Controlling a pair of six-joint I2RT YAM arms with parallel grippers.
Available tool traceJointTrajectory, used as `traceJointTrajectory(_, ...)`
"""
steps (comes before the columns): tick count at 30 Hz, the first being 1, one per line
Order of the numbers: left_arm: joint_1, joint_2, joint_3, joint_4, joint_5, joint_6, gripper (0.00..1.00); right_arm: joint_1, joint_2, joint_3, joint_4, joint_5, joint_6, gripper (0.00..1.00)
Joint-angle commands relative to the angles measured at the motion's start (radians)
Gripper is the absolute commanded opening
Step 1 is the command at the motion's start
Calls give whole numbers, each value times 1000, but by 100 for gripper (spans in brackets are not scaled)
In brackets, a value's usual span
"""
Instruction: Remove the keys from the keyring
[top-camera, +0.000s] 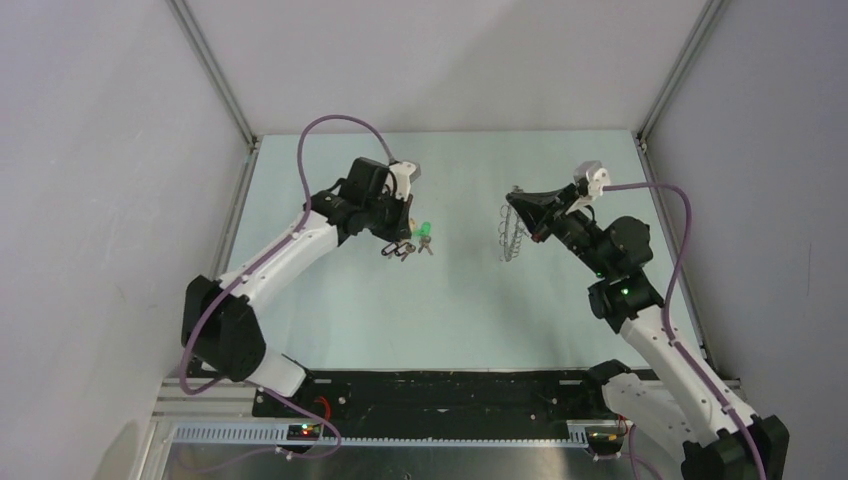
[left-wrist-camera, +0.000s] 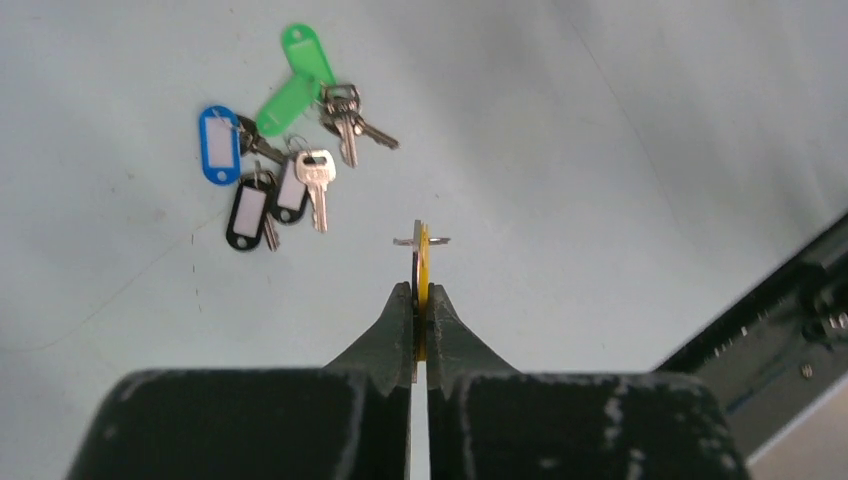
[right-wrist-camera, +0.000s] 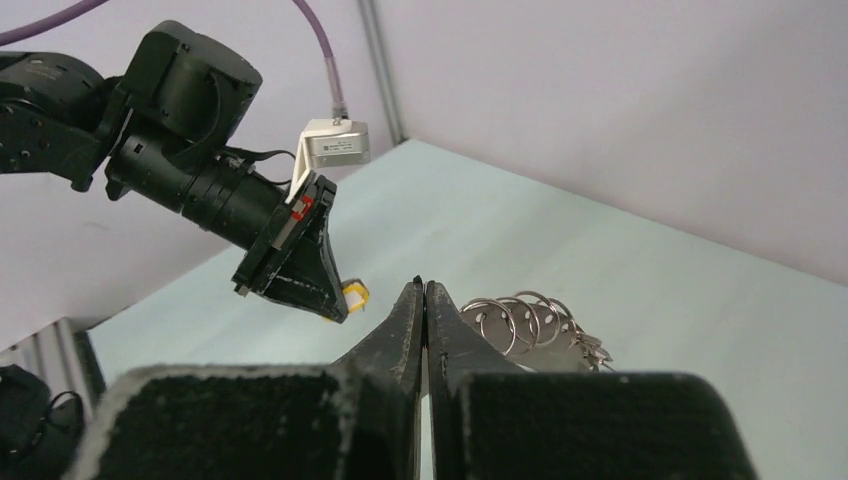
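Several loose keys (left-wrist-camera: 300, 170) with green, blue and black tags lie in a heap on the table; from above the keys (top-camera: 410, 245) sit just below my left gripper (top-camera: 396, 236). In the wrist view the left gripper (left-wrist-camera: 421, 292) is shut on a yellow-tagged key (left-wrist-camera: 423, 245), held edge-on above the table. My right gripper (right-wrist-camera: 424, 290) is shut on the keyring (right-wrist-camera: 545, 335), a flat grey ring carrying several small split rings. From above, the keyring (top-camera: 512, 235) hangs edge-on from the right gripper (top-camera: 516, 203), clear of the table. The two grippers are apart.
The left gripper (right-wrist-camera: 335, 300) with its yellow tag (right-wrist-camera: 356, 293) shows in the right wrist view, to the left of my right fingers. Grey walls enclose the table (top-camera: 440, 310) on three sides. The black base rail (left-wrist-camera: 790, 320) runs along the near edge.
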Motion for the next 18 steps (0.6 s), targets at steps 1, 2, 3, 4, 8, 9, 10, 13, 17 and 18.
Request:
traceJointTrajectory(1, 18, 66, -37, 310, -80, -111, 0, -33, -75, -1, -140, 82, -78, 0)
traceJointTrajectory(2, 23, 103, -35, 326, -83, -115, 0, -42, -90, -1, -173, 92, -87, 0)
traceJointTrajectory(3, 26, 124, -31, 354, -87, -121, 0, -46, -96, -1, -188, 109, -90, 0)
traceJointTrajectory(4, 33, 168, -24, 366, -86, -124, 0, -54, -106, -1, -215, 120, -95, 0)
traceJointTrajectory(8, 60, 303, 4, 399, -56, -134, 3, -75, -114, -2, -258, 156, -92, 0)
traceJointTrajectory(9, 64, 318, 6, 405, -56, -135, 3, -80, -112, -2, -261, 162, -85, 0)
traceJointTrajectory(10, 71, 345, 5, 416, -60, -137, 4, -82, -111, -2, -262, 162, -83, 0)
traceJointTrajectory(13, 86, 373, -2, 434, -72, -147, 15, -86, -109, -1, -263, 170, -79, 0)
traceJointTrajectory(17, 90, 293, -50, 464, -134, -179, 85, -109, -112, -1, -278, 213, -84, 0)
traceJointTrajectory(18, 89, 267, -63, 479, -159, -184, 92, -116, -109, -1, -275, 224, -84, 0)
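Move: My left hand, shut on the yellow-tagged key, is short of the pile of removed keys: the pile's middle lies some 10 cm ahead, 2 cm to the left and about 16 cm below. In it, the black tags lie about 9 cm ahead and 5 cm left of this hand, the blue tag 13 ahead and 4 left, the green tags 14 ahead and 2 right. From my right hand the pile is roughly 12 cm ahead, 21 left, 34 below. I bring my left hand down about 12 cm and forward some 9 cm to just over the pile, turning it about 15 degrees counter-clockwise, then open the fingers wide and let go of the yellow-tagged key. My right hand keeps its pinch on the keyring and shifts some 6 cm right and nearly as far down, turning clockwise. ##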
